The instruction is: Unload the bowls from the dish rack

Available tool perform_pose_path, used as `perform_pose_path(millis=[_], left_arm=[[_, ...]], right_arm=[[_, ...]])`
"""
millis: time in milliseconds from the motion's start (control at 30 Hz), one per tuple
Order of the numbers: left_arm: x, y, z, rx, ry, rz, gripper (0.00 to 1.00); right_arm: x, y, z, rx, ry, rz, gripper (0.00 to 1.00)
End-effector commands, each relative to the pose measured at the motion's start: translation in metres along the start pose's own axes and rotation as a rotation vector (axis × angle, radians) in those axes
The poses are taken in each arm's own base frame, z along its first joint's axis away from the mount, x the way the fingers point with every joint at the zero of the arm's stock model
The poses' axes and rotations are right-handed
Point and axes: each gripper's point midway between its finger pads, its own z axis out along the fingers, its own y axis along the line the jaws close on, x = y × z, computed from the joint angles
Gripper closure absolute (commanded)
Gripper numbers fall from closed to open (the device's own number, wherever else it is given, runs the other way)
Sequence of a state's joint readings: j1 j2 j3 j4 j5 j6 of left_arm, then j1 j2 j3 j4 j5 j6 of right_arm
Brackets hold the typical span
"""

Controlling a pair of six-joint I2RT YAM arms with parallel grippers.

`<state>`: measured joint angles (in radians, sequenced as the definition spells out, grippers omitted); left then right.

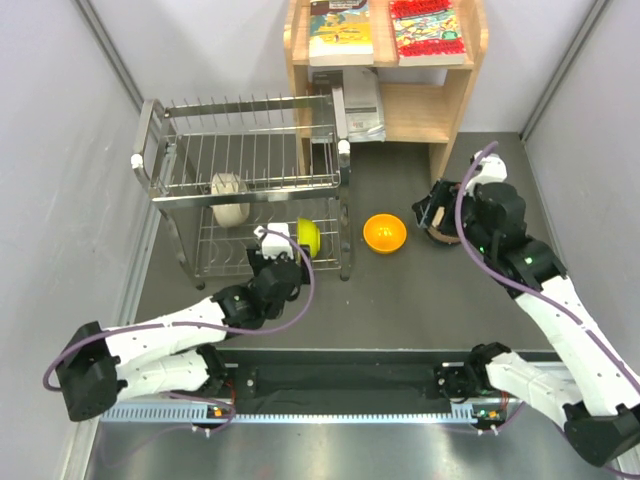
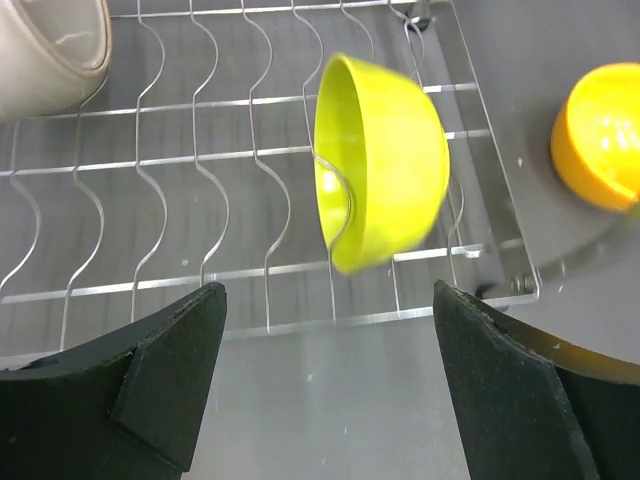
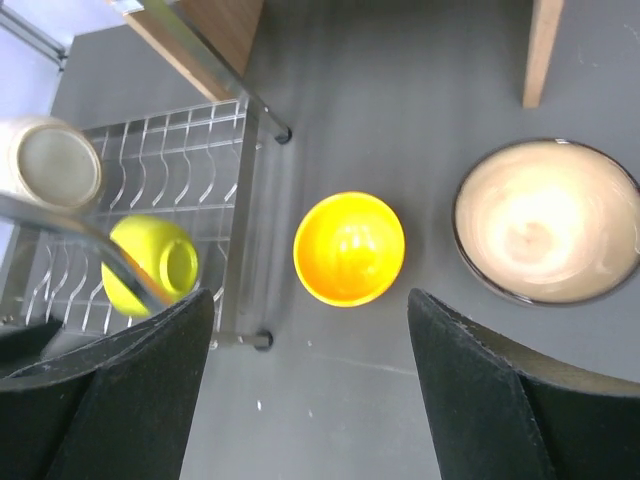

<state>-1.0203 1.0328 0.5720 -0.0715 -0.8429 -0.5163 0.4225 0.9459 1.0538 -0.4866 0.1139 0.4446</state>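
Observation:
The steel dish rack [image 1: 250, 105] stands at the back left. On its lower tier a yellow-green bowl [image 2: 385, 190] stands on edge in the wire slots, and a cream bowl [image 2: 50, 50] sits further left. My left gripper [image 2: 328, 300] is open and empty, just in front of the rack's near edge, short of the yellow-green bowl [image 1: 308, 235]. An orange bowl [image 3: 350, 248] and a dark-rimmed bowl [image 3: 545, 220] with a pinkish-beige inside rest upright on the table. Above the table near them, my right gripper [image 3: 310, 300] is open and holds nothing.
A wooden bookshelf [image 1: 440, 100] with books on top stands behind the bowls at the back right. The rack's right leg [image 3: 262, 340] is close to the orange bowl [image 1: 384, 232]. Grey walls close in both sides.

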Motion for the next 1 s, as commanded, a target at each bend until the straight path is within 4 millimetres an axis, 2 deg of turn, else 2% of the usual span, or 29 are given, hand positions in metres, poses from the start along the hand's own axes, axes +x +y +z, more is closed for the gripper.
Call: perform_pose_path(millis=[0,200,333,500,700,833,900,933,967], left_arm=[[-0.027,-0.018,0.014,0.127,-0.024,-0.101,0.11],[-0.036,-0.016,0.033,0.131,0.003,-0.063,0.11],[-0.038,-0.026,0.036,0.174,0.012,-0.052,0.12],[-0.028,-0.03,0.049,0.171,0.029,-0.034,0.12],[-0.013,-0.036,0.066,0.237,0.046,-0.023,0.14],[-0.007,-0.041,0.068,0.333,0.012,-0.062,0.15],[-0.011,-0.042,0.064,0.386,-0.018,-0.088,0.16],[0.001,-0.045,0.058,0.441,-0.002,-0.091,0.17],[-0.008,-0.047,0.056,0.466,-0.038,-0.12,0.17]], right_arm=[[0.009,-0.009,-0.012,0.01,0.007,-0.031,0.22],[0.017,-0.013,-0.015,0.014,0.016,-0.037,0.21],[0.025,-0.016,-0.012,0.019,0.034,-0.035,0.21],[0.038,-0.021,-0.011,0.021,0.058,-0.036,0.21],[0.04,-0.026,-0.013,0.034,0.063,-0.043,0.21],[0.046,-0.027,-0.014,0.032,0.064,-0.028,0.21],[0.047,-0.026,-0.014,0.01,0.054,-0.019,0.21],[0.049,-0.025,-0.014,0.003,0.055,-0.016,0.21],[0.049,-0.025,-0.014,0.001,0.053,-0.011,0.21]])
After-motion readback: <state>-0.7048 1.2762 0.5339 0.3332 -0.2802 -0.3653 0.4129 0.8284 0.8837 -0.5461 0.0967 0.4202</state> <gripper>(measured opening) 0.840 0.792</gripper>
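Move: The green bowl, on edge in the lower rack, is about 9 cm ahead of the open left hand, 6 cm to its right and 4 cm below. From the left hand, the white cup is roughly 14 cm ahead and 14 cm left, about level in height; the orange bowl is 12 cm ahead, 27 cm right and 10 cm below. From the right hand, the green bowl is about 5 cm ahead, 27 cm left and 19 cm lower. No grip yet: the left hand closes in on the green bowl, going about 5 cm forward, then also right and down some 3 to 4 cm each while turning about 15 degrees clockwise, so that the wide-open fingers face the bowl. The right hand, empty and open, draws back about 3 cm and, after its first bit of travel, sinks about 5 cm. ##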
